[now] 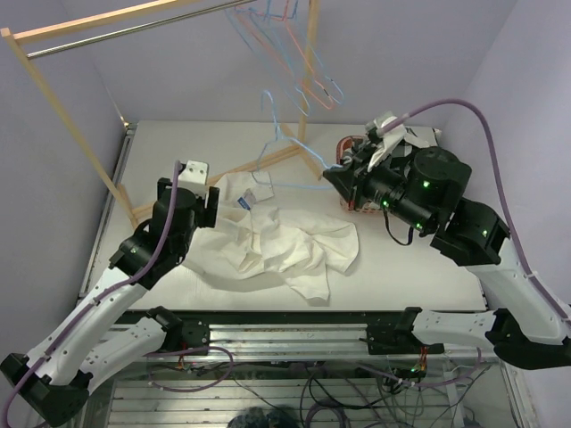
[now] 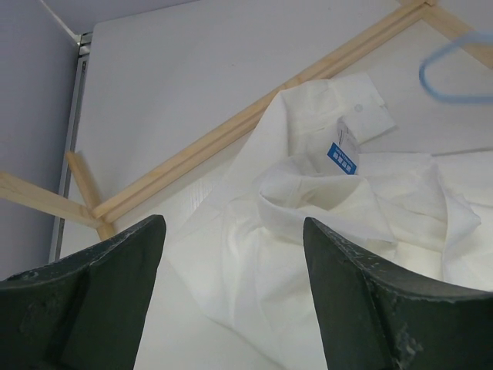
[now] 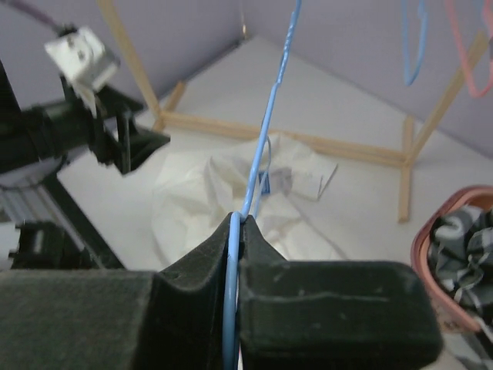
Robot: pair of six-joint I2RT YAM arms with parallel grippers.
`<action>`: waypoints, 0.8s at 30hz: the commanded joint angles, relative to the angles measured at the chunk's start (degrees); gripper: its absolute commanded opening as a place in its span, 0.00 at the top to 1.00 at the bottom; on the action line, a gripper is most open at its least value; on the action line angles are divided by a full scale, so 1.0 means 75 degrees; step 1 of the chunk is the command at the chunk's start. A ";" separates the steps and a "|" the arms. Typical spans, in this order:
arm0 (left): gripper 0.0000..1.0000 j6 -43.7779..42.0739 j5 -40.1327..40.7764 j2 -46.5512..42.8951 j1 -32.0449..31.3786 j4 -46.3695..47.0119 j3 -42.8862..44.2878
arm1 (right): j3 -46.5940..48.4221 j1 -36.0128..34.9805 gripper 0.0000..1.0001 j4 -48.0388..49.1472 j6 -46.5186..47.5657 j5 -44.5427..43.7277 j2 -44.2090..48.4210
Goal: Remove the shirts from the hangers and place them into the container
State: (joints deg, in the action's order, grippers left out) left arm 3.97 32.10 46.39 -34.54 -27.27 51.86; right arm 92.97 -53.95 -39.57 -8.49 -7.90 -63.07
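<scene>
The plain white shirt [image 1: 285,241] lies crumpled on the table, off any hanger, its blue neck label [image 2: 341,158] showing. My left gripper [image 1: 212,198] hovers at its left edge, open and empty [image 2: 233,223], with the shirt [image 2: 347,208] just ahead of the fingers. My right gripper [image 1: 332,176] is shut on a light blue wire hanger [image 1: 278,152], and the wire [image 3: 266,116] runs up from between its jaws [image 3: 239,223]. The pink container [image 3: 431,254] holds the checked shirt [image 3: 462,247]. In the top view the container [image 1: 350,145] is mostly hidden behind my right arm.
A wooden clothes rack frame [image 1: 62,116] stands around the back and left of the table, its base bar [image 2: 254,116] lying beside the shirt. Several blue and pink hangers [image 1: 285,45] dangle empty from its rail.
</scene>
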 commanded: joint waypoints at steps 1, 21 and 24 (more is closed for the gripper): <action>0.17 0.0089 0.0164 -0.0077 0.0059 0.0020 0.0217 | -0.0072 0.0030 1.00 0.1892 0.0505 -0.0576 0.0078; 0.19 0.0092 -0.0035 0.0159 0.0072 -0.0006 0.0197 | 0.1042 0.0033 1.00 0.7060 0.2272 -0.1319 -0.2971; 0.19 0.0086 -0.0050 0.0178 0.0071 -0.0015 0.0194 | 0.1168 0.0031 1.00 0.7616 0.2332 -0.1454 -0.3316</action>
State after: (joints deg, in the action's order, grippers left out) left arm 4.14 32.18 47.79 -34.41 -27.35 51.90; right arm 98.98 -53.95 7.51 6.44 -16.38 -86.21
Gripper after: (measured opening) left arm 0.809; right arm 0.005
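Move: The right gripper holds the blue hanger by its corner. The stretch of metal rod it is bound for lies about 26 cm ahead, 16 cm left and 15 cm above. The other hanging hangers are roughly 22 cm ahead, 5 cm left and slightly higher; the basket is some 22 cm ahead, 15 cm right and far below. From the idle left gripper, that rod spot is about 20 cm ahead, 15 cm right and well above. Keep the right fingers shut on the hanger's corner and raise it first, climbing about 9 cm, then bend the path level, forward and to the left, towards the rod beside the other hangers. Cover some 12 cm forward and 10 cm left, tipping the fingers up by roughly 30 degrees as you go so the hook leads up to the rod. ##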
